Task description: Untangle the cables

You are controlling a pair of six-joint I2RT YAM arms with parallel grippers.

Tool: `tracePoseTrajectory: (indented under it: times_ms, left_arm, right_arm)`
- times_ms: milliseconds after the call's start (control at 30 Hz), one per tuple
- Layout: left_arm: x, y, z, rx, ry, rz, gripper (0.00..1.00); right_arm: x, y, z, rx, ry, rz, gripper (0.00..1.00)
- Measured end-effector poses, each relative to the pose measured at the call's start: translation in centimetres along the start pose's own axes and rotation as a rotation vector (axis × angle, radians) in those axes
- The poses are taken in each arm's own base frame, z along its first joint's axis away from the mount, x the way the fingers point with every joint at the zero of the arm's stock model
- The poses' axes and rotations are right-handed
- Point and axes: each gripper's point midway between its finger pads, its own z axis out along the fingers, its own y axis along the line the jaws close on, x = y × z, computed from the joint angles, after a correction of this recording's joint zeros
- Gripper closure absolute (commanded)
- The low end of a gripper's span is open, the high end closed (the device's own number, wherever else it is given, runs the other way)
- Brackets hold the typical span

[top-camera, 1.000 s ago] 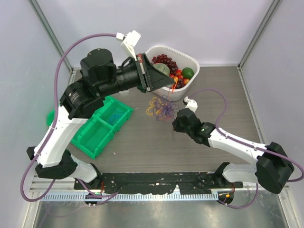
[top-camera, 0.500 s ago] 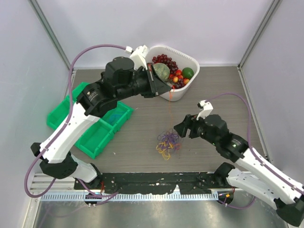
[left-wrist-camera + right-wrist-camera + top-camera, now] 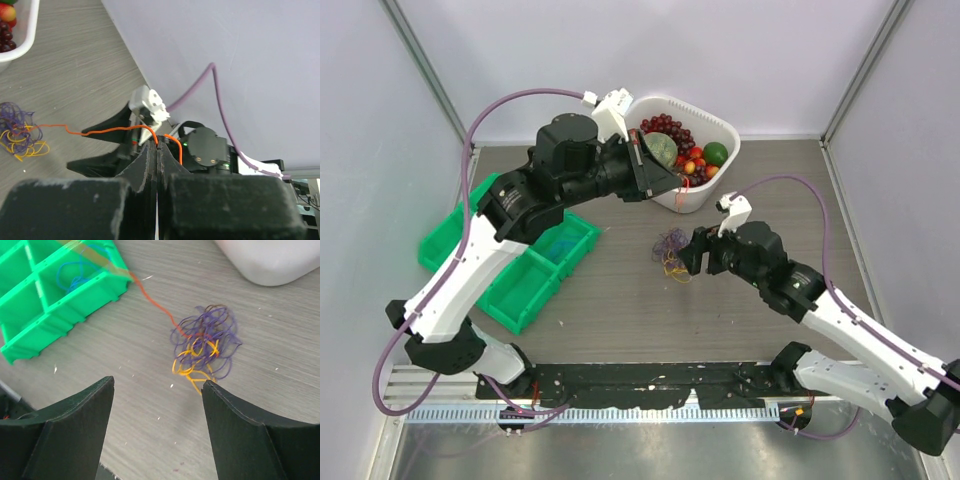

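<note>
The cables are a small tangle of purple, yellow and dark loops on the table in front of the white basket. They also show in the right wrist view as the cables. An orange cable runs taut from the tangle up into my left gripper, which is shut on it. In the top view the left gripper hangs beside the basket. My right gripper is open just short of the tangle and holds nothing; from above, the right gripper sits at the tangle's right edge.
A white basket of fruit stands at the back, close behind the left gripper. A green divided bin lies at the left with a blue cable in one compartment. Grey walls close in both sides.
My right gripper opened and let go of the tangle, drew back, then came forward beside it again. The tangle shifted on the table. The left arm swung lower, still pinching the orange cable.
</note>
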Motion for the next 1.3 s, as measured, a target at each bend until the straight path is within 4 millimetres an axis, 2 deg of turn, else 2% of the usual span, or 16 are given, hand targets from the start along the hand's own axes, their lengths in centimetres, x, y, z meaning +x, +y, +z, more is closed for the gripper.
tracePoseTrajectory:
  times_ms: [200,300,400,500,600,700,767,867,1000,1167,1300]
  left_arm:
    - [-0.7,-1.9,-0.8,0.064,-0.007,-0.017,1.0]
    - [-1.9,-3.9,-1.8,0.131,-0.031,-0.013,1.0]
    - [-3.6,-6.4,-3.0,0.212,-0.07,-0.008,1.0]
    - [-5.4,-9.0,-4.3,0.298,-0.115,-0.001,1.0]
    - [-7.1,-11.0,-5.8,0.36,-0.164,0.014,1.0]
    - [-8.6,-11.7,-7.4,0.382,-0.22,0.028,1.0]
    - [-9.5,-11.0,-8.4,0.349,-0.265,0.044,1.0]
    - [-10.9,-7.9,-9.9,0.194,-0.357,0.075,1.0]
    - [-11.5,-3.4,-12.2,-0.029,-0.441,0.132,1.0]
    - [-11.0,3.7,-14.9,-0.374,-0.477,0.209,1.0]
    - [-9.3,9.0,-16.3,-0.608,-0.452,0.25,1.0]
  right_arm:
    - [-1.3,-1.0,2.8,0.072,-0.049,0.009,0.25]
    - [-2.0,-0.2,4.7,0.039,-0.081,0.018,0.26]
    - [-1.8,0.6,6.9,-0.001,-0.084,0.04,0.27]
    - [0.3,0.5,9.5,-0.015,-0.046,0.069,0.27]
    - [4.2,-1.2,11.6,0.039,0.041,0.069,0.27]
    - [6.7,-2.8,12.2,0.086,0.101,0.072,0.26]
    - [8.2,-3.9,12.1,0.108,0.131,0.088,0.26]
    - [10.4,-5.3,11.5,0.139,0.179,0.119,0.26]
    - [12.0,-5.6,10.3,0.148,0.22,0.146,0.26]
    - [10.7,-5.0,9.0,0.135,0.194,0.168,0.25]
    - [9.8,-4.7,8.0,0.13,0.176,0.174,0.25]
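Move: Some 40 cm to the left hand's left, 12 cm ahead and 41 cm below lies the green tray. The bottle stands about 30 cm ahead of that hand, 26 cm to its left and 35 cm below. From the right hand, the purple-yellow tangle is about 10 cm ahead, 5 cm left and 18 cm below; the fruit basket stands 38 cm ahead of that hand, 4 cm left and 12 cm below. Drawing the pinched orange cable up and away from the tangle, the left hand rises about 16 cm, then sweeps some 20 cm left towards the tray while sinking and turning counter-clockwise, fingers kept shut. The empty right hand reaches forward and left, drops about 16 cm to just short of the tangle's near side while drawing slightly back, then eases up 3 cm, fingers still open. ##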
